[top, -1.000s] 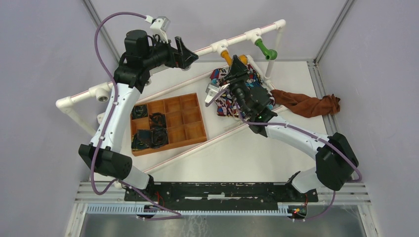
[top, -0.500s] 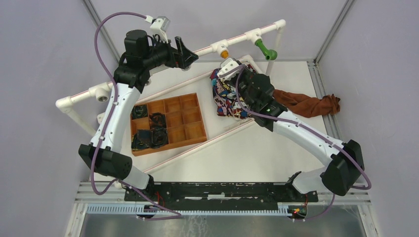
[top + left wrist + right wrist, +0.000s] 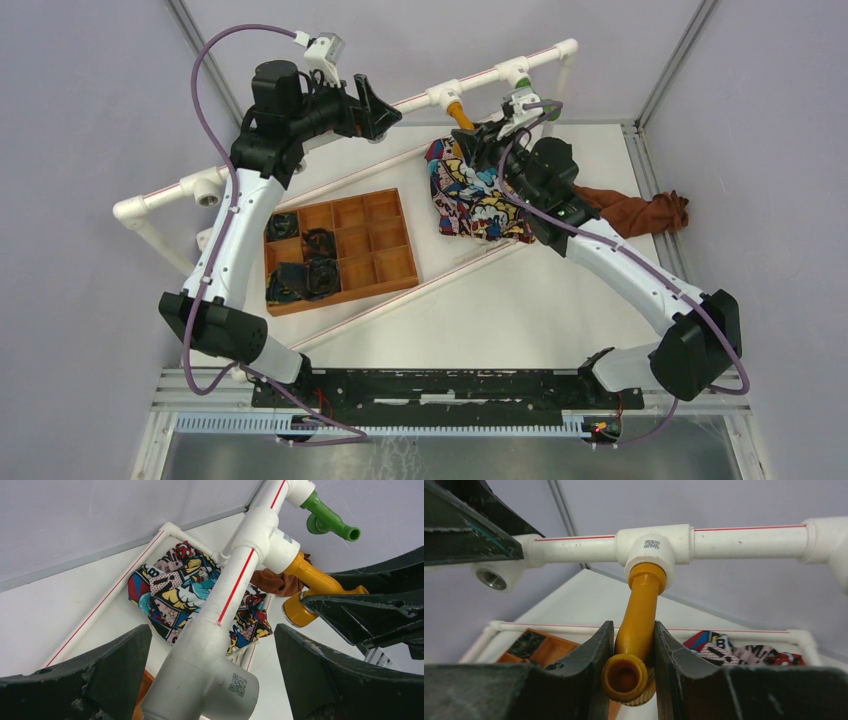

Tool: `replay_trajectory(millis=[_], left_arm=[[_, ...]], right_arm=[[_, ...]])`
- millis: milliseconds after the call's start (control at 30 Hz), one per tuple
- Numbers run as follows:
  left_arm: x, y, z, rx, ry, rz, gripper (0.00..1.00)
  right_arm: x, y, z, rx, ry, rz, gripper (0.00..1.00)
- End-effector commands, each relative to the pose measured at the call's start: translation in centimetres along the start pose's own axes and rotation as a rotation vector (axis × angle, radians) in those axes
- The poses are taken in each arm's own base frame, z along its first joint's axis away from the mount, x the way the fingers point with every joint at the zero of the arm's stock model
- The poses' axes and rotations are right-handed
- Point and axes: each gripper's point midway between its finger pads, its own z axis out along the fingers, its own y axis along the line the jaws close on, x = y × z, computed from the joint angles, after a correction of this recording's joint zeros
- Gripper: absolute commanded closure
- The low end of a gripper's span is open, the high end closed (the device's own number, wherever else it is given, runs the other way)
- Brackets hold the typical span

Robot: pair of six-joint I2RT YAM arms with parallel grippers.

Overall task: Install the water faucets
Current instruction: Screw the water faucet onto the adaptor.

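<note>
The orange-yellow water faucet (image 3: 640,607) hangs from a white T-fitting (image 3: 651,545) on the raised white pipe (image 3: 480,78). My right gripper (image 3: 630,630) is shut on its bent spout, one finger pressed against each side; from above, the right gripper (image 3: 474,138) sits just below that faucet (image 3: 458,108). The green water faucet (image 3: 327,517) is seated in the following fitting along the pipe, mostly hidden from above by my right wrist. My left gripper (image 3: 212,630) stands wide open, its jaws on either side of another T-fitting (image 3: 210,680) without touching it.
A T-fitting with a bare threaded opening (image 3: 491,578) is on the pipe's left stretch. A wooden compartment tray (image 3: 385,265) and a comic-print cloth lie on the white table inside the low pipe frame (image 3: 400,300), and a brown cloth lies past its right end.
My right wrist has swung round to the right while staying at the orange-yellow faucet, and now covers most of the green one from above. The left arm has not moved.
</note>
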Motion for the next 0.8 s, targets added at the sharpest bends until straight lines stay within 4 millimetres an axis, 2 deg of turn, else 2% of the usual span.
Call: replay_trajectory(millis=[0,400,533,667,767], left_arm=[[3.5,0.0,0.0,-0.002,0.116,-0.090,0.00],[3.6,0.0,-0.1,-0.005,0.118,-0.087,0.00],[3.5,-0.1,-0.1,-0.005,0.118,-0.088,0.00],[3.5,0.0,-0.2,-0.010,0.118,-0.087,0.00],[3.6,0.0,-0.2,-0.012,0.118,-0.083,0.00]], right_arm=[[-8.3,5.2,-1.4,-0.269,-0.223,0.363,1.00],[-10.0,5.4,-3.8,-0.533,-0.312,1.038,1.00],[-10.7,5.5,-4.1,-0.612,-0.320,1.149,1.00],[-9.4,4.9,-3.5,-0.526,-0.282,1.100,0.56],[-7.7,3.6,-3.1,-0.378,-0.248,0.993,0.35]])
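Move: The right hand already has the orange water faucet between its fingers, its middle about 1 cm ahead of, left of and above the hand point; the white adaptor holding the faucet is about 5 cm ahead, 3 cm left and 5 cm above. The green faucet lies roughly 11 cm right, 6 cm ahead and 2 cm above, and the next, empty adaptor some 17 cm left, level ahead and 5 cm above. From the left hand, the faucet's adaptor is about 12 cm right, 3 cm ahead and 3 cm below. Staying close around the orange faucet below its adaptor, the right hand carries on its screwing turn, rolling about 50 degrees so that its left side rises, clockwise as seen from behind the hand, while it lifts some 2 cm and eases slightly back. During the roll the fingers open steadily by about a quarter of their range, loosening the pinch so that a wider gap spans the faucet's body at the end, with the faucet still between them. ##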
